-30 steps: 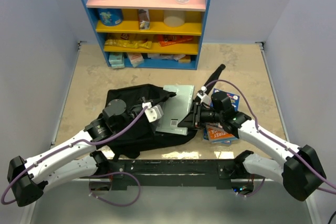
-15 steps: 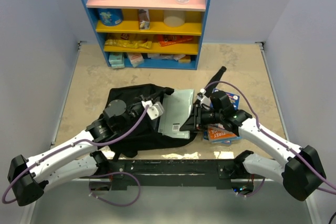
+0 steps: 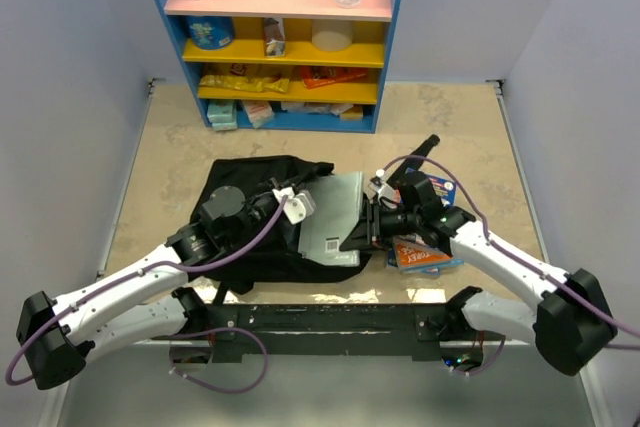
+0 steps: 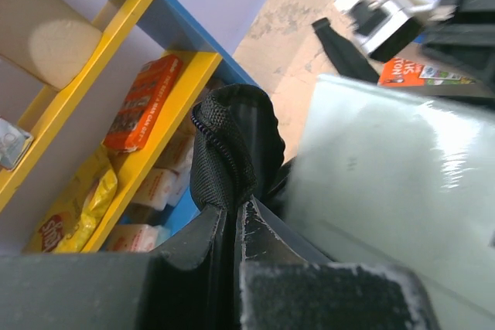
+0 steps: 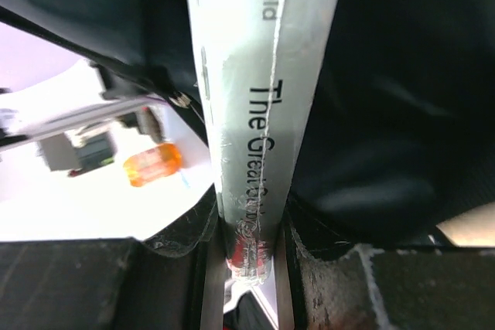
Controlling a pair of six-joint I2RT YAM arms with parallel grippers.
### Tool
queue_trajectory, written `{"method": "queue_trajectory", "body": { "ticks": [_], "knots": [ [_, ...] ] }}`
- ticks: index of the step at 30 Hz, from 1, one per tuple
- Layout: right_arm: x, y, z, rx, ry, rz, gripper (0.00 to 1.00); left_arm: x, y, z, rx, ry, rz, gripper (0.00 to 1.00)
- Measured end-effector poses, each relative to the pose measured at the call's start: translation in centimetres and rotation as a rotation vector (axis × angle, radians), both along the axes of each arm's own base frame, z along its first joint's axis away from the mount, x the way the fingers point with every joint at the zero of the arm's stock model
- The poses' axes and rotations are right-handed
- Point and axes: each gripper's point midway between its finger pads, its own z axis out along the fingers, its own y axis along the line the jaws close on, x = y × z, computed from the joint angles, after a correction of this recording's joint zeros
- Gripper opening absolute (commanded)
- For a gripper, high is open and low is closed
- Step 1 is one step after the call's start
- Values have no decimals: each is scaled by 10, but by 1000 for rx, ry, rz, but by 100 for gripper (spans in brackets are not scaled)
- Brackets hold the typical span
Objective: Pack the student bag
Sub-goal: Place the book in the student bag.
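Observation:
The student bag (image 3: 245, 222), black soft fabric, lies on the table in front of the arms. My left gripper (image 3: 306, 187) is shut on the zippered rim of its mouth (image 4: 228, 144) and holds that rim raised; the jaws (image 4: 234, 226) pinch the black fabric. A pale grey-green book (image 3: 335, 217) lies partly inside the mouth, under the lifted rim. My right gripper (image 3: 366, 232) is shut on the book's spine (image 5: 255, 75), its jaws (image 5: 249, 245) clamping the spine's end. The same book fills the right of the left wrist view (image 4: 387, 183).
A blue, yellow and pink shelf unit (image 3: 280, 37) with snacks and bottles stands at the back. Colourful books (image 3: 420, 255) lie under my right arm. A black strap (image 3: 420, 145) sticks out behind the right wrist. Walls close both sides.
The right gripper still holds the book in about the same place. The left gripper keeps its hold and has shifted slightly.

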Motion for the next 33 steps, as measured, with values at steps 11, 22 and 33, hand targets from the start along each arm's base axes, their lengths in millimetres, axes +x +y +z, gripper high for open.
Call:
{"method": "queue_trajectory", "body": {
  "ticks": [11, 22, 33],
  "knots": [
    [33, 80, 6, 120, -72, 105, 0, -13, -20, 5, 4, 52, -119, 0],
    [58, 123, -51, 43, -93, 80, 41, -18, -21, -1, 16, 97, -138, 0],
    [87, 125, -24, -60, -307, 98, 99, -22, -15, 8, 6, 75, -138, 0]
  ]
}}
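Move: I hold the book by its spine in my right hand; its middle is about 8 cm to the left and 2 cm farther out. It is bound for the bag's opening, roughly 12 cm to the left, level fore and aft and 8 cm lower. The orange book lies some 16 cm to the right, 6 cm nearer me. My left hand already pinches the bag's flap; the opening is about 13 cm back from that hand, 2 cm right and 15 cm below. I sweep my right hand left about 12 cm, easing forward, to carry the book into the bag under the raised flap, then sink some 5 cm while still going left and forward. There I open the fingers wide to free the book, rolling the wrist about 15 degrees and lifting slightly. My left hand keeps its pinch on the flap, drawing back and left a couple of centimetres. ##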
